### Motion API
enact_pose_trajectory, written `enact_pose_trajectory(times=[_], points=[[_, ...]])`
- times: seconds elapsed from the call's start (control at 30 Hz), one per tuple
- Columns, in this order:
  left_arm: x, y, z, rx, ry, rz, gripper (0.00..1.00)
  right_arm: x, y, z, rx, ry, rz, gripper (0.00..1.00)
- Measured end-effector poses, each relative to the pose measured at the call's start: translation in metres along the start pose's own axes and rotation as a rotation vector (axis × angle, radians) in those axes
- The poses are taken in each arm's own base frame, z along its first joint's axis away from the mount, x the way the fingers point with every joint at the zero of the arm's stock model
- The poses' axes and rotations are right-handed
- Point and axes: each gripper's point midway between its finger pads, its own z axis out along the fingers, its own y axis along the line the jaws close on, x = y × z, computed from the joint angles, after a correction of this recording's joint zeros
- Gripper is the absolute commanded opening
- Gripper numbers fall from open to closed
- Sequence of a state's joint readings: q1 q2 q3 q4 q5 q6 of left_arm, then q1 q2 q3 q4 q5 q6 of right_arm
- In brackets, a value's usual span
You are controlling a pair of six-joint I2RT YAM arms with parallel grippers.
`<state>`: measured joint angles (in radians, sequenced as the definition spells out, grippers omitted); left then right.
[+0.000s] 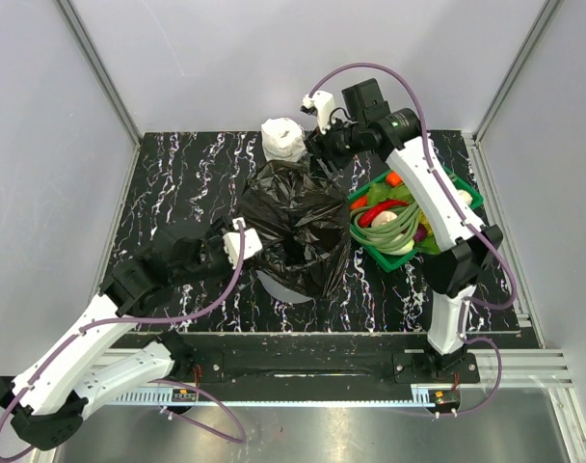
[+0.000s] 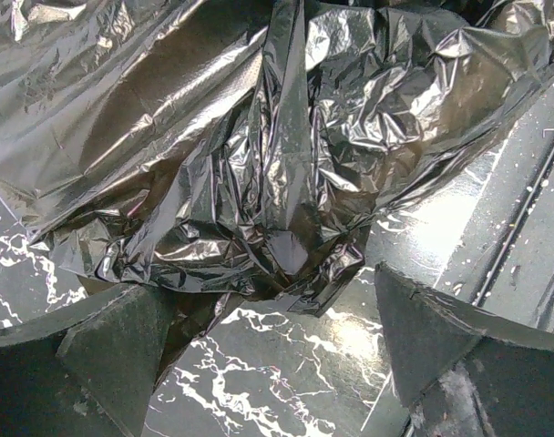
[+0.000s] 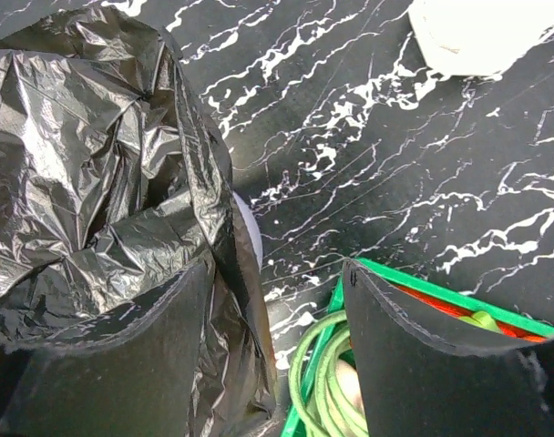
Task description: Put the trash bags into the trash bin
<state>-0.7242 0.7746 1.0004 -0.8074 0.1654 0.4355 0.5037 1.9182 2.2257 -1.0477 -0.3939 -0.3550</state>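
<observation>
The black trash bag (image 1: 298, 227) lies crumpled over the light-grey trash bin (image 1: 274, 286), hiding all but a sliver of the bin's near side. My left gripper (image 1: 247, 239) is at the bag's left edge. In the left wrist view it (image 2: 268, 355) is open and empty, well above the table, with the bag (image 2: 259, 155) just beyond the fingertips. My right gripper (image 1: 324, 159) hovers at the bag's far right. In the right wrist view it (image 3: 277, 346) is open and empty, the bag (image 3: 86, 182) under its left finger (image 3: 122, 364), and a strip of bin rim (image 3: 250, 232) shows.
A green basket (image 1: 471, 198) of vegetables stands right of the bin, close under my right arm; it also shows in the right wrist view (image 3: 336, 300). A small white wrapped roll (image 1: 283, 138) sits behind the bag, and in the right wrist view (image 3: 477, 32). Black marble tabletop (image 1: 177, 183).
</observation>
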Motion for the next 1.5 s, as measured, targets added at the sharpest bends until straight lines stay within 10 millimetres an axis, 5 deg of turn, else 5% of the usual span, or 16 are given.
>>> enact_pose_trajectory(times=[0.47,0.77,1.33,1.5], points=[[0.000,-0.001,0.009,0.017,0.012,-0.016,0.42,-0.019,0.013,-0.005,-0.081,-0.045,-0.005,0.67],[0.000,-0.001,0.010,0.024,0.013,-0.008,0.31,-0.009,0.006,0.021,-0.102,-0.004,0.016,0.64],[-0.002,-0.007,0.012,0.063,0.004,0.001,0.04,-0.008,0.009,0.027,-0.131,0.000,0.027,0.08],[-0.002,-0.009,0.012,0.072,0.000,0.006,0.00,-0.008,0.009,0.027,-0.129,0.000,0.025,0.00]])
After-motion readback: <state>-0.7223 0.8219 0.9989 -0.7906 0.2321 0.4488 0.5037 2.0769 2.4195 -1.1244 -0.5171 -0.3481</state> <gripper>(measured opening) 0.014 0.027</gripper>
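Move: The left hand stands open at the trash bag's near-left rim, the fold to pinch about 2 cm to its right and 1 cm ahead; the trash bin's middle, under the bag, is some 10 cm right, 5 cm ahead and 14 cm lower. The right hand has the far-right rim fold about 3 cm to its left, level ahead and 2 cm lower. From it the white bundle lies roughly 16 cm ahead and 9 cm left, the vegetable basket's middle level ahead and 18 cm right, both some 24 cm down. The right hand edges left towards the far rim of the trash bag, about 3 cm in all, bobbing up some 2 cm and then down about 3 cm as it turns slightly counter-clockwise, and then, nearly still, shuts its part-open fingers on the rim fold. Meanwhile the left hand eases a little over 1 cm to its right and slightly down at the near-left rim, its wide-open fingers closing all the way in stages until they pinch the gathered plastic between their tips. ##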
